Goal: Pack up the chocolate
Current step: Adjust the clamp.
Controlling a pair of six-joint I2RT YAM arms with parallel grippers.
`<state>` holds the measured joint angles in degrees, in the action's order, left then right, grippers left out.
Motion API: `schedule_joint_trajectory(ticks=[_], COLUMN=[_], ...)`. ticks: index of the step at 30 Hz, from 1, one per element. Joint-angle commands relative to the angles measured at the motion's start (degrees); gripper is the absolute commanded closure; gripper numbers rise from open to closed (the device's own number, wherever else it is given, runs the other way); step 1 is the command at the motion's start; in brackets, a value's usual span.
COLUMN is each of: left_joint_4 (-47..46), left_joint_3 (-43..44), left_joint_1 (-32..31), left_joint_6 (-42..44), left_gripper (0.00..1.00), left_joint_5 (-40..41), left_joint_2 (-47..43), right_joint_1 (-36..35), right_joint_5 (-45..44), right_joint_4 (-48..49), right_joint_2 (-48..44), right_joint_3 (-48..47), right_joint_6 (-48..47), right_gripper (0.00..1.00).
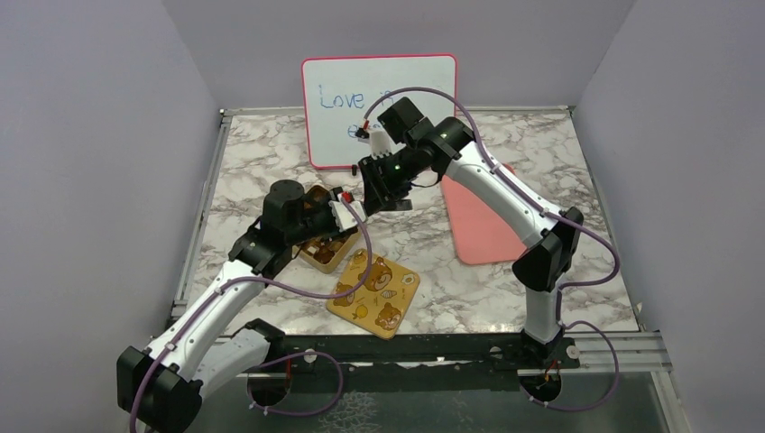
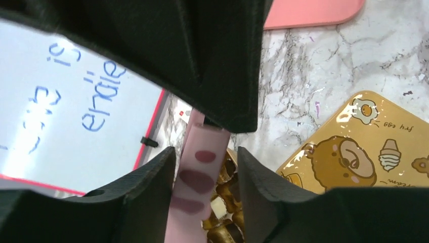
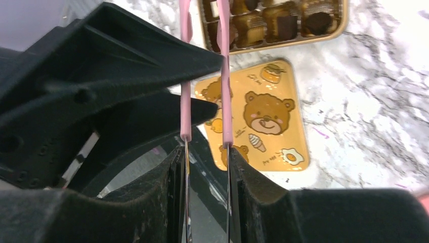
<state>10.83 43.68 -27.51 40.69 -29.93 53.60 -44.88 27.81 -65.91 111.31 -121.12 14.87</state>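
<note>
Chocolate (image 3: 283,25) in dark, light-brown and cream pieces fills the open gold tin (image 1: 325,251), also seen past the left jaws (image 2: 222,212). My right gripper (image 3: 206,152) holds metal tongs (image 3: 226,76) with pink tips, whose two blades press against its fingers; the tips hang above the tin's near edge. My left gripper (image 2: 206,152) is open around one pink tong arm (image 2: 200,172), which has dark red ovals. That arm rests on the left finger, with a gap to the right one. In the top view both grippers (image 1: 347,212) (image 1: 383,194) meet just above the tin.
The tin's lid (image 1: 374,293), gold with bear drawings, lies flat in front of the tin. A whiteboard (image 1: 379,108) with blue writing leans at the back. A pink board (image 1: 478,225) lies to the right on the marble table.
</note>
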Motion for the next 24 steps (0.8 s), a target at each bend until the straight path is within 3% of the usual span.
schedule_joint_trajectory(ticks=[1, 4, 10, 16, 20, 24], left_joint_4=[-1.08, -3.63, -4.38, 8.40, 15.80, 20.12], left_joint_3=[-1.72, -2.52, -2.18, 4.47, 6.54, 7.78], left_joint_1=[-0.35, -0.35, -0.35, -0.29, -0.16, 2.44], left_joint_6=[-10.07, -16.33, -33.07, -48.24, -52.50, -61.20], left_gripper=[0.46, 0.41, 0.34, 0.23, 0.20, 0.24], left_joint_5=[8.60, 12.30, 20.99, 36.94, 40.35, 39.55], left_joint_2=[-2.08, -3.67, -4.10, 0.23, 3.96, 7.62], right_joint_1=[0.75, 0.76, 2.04, 2.91, 2.95, 2.95], right_joint_5=[-7.00, -12.09, -19.60, -29.71, -35.06, -33.21], right_joint_4=[-0.41, -2.82, 2.89, 9.54, 13.63, 13.76], right_joint_2=[-1.30, -0.98, -5.59, -11.25, -14.28, -13.75], right_joint_3=[-0.98, -0.14, 11.13, 23.56, 29.08, 28.58], right_joint_6=[-3.17, -2.99, 0.18, 2.45, 4.65, 1.93], right_gripper=[0.63, 0.63, 0.63, 0.63, 0.63, 0.62])
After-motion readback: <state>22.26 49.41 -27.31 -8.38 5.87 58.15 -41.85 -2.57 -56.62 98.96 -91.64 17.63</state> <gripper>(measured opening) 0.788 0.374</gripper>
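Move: The pink tongs are already held in the right hand. Their middle is some 4 cm to the right of the left hand, whose fingers straddle them. From the right hand the pink tray lies about 30 cm right and 13 cm ahead, 21 cm below; the patterned lid is 10 cm back, about 1 cm left. The chocolate box lies about 9 cm left of the left hand, 4 cm ahead and 17 cm down. The pink tongs are carried rightward towards the tray, still gripped by the right hand, about 11 cm right and 9 cm down with a little forward travel, turning clockwise some 20 degrees. The left fingers, around the tongs at first, spread wide and leave them as that hand backs off about 7 cm left, slightly forward and down, over the chocolate box, swinging some 50 degrees counter-clockwise and tipping down. ##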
